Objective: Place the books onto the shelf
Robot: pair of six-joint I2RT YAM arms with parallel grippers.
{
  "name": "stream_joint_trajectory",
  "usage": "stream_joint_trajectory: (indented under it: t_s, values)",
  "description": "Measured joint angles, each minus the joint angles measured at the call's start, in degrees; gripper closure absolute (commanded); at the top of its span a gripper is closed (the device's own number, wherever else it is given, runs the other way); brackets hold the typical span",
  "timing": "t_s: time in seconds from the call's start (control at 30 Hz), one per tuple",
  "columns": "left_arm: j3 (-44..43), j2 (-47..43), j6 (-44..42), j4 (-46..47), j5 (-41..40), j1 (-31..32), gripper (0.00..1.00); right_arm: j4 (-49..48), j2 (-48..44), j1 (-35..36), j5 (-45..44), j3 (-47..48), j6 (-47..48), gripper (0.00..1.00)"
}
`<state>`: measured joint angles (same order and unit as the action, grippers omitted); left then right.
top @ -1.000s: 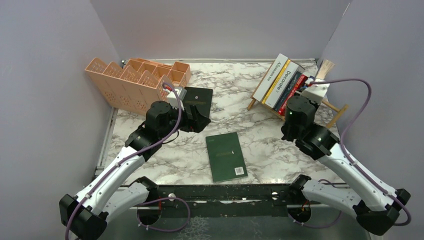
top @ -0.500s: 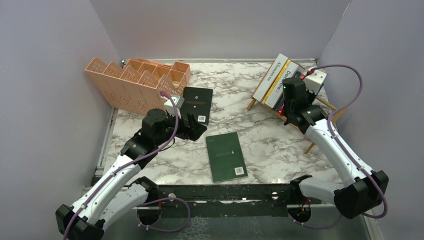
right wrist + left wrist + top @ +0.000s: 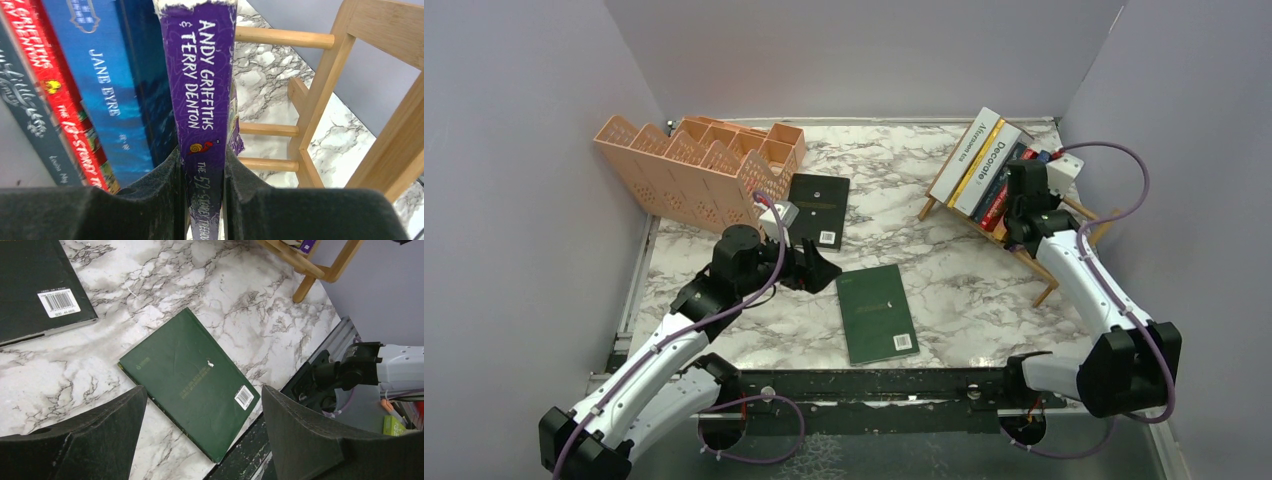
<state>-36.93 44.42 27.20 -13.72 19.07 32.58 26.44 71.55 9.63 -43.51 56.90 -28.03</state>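
A dark green book [image 3: 876, 313] [image 3: 190, 380] lies flat near the table's front edge. My left gripper [image 3: 820, 268] [image 3: 203, 390] hovers open above its left part, with nothing between the fingers. A black book [image 3: 816, 208] [image 3: 35, 285] lies flat behind it. The light-wood shelf [image 3: 927, 209] [image 3: 350, 75] at the back right holds several leaning books, among them a white one [image 3: 964, 150] and the white "Decorate" [image 3: 987, 160]. My right gripper [image 3: 1027, 200] [image 3: 202, 170] is shut on a purple book's spine [image 3: 200, 75], upright on the shelf next to a blue book [image 3: 107, 90] and a red one [image 3: 55, 95].
A peach lattice organizer [image 3: 694, 165] stands at the back left, close behind the left arm. Grey walls close in three sides. A dark metal rail [image 3: 874, 385] runs along the near edge. A shelf leg [image 3: 305, 285] shows at the top of the left wrist view.
The left gripper has come off the black book toward the green one, still open. The right arm has come down, bringing the purple book onto the shelf beside the others.
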Motion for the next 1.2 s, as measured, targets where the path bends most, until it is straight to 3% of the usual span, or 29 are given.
stream_joint_trajectory:
  t_s: [0.23, 0.37, 0.5, 0.73, 1.03, 1.2]
  values:
    - [0.3, -0.8, 0.6, 0.8, 1.0, 0.0, 0.15, -6.6, -0.2, -2.7, 2.7, -4.0, 1.4, 0.96]
    - [0.3, -0.8, 0.7, 0.8, 1.1, 0.0, 0.15, -7.9, -0.6, -2.8, 3.5, -4.8, 1.1, 0.63]
    - [0.4, -0.8, 0.7, 0.9, 1.1, 0.0, 0.15, -8.4, -0.9, -3.0, 4.1, -5.7, -0.4, 0.49]
    - [0.4, -0.8, 0.7, 0.8, 1.1, 0.0, 0.16, -5.1, -1.5, -3.0, 5.7, -5.9, -3.4, 0.40]
    - [0.4, -0.4, 0.7, 0.8, 1.0, 0.0, 0.15, 1.1, -3.1, -3.0, 8.2, -0.5, -3.9, 0.37]
    - [0.4, 0.2, 0.7, 0.6, -0.5, 0.0, 0.06, 2.8, -7.6, -3.0, 13.4, 2.2, -2.6, 0.36]
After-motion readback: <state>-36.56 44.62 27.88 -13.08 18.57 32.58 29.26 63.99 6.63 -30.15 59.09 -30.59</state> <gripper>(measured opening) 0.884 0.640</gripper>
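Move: The purple book is already held by its spine in the right hand, its middle about 4 cm ahead, 3 cm right and 4 cm below. The blue book stands against it, some 6 cm ahead of the hand, level sideways; the red book is roughly 7 cm ahead and 2 cm left, the white Decorate book 10 cm ahead and 5 cm left, all some 4 cm down. From the left hand, the purple book is about 17 cm ahead, 43 cm right and 5 cm down. The purple book, still pinched by the spine, is eased down some 1.5 cm and slightly forward and right into the shelf beside the blue book. The right fingers then open to let go of the spine, sinking another centimetre and drawing back slightly, before the hand rises about 6 cm and drifts left, rolling its left side up some 10 degrees. ##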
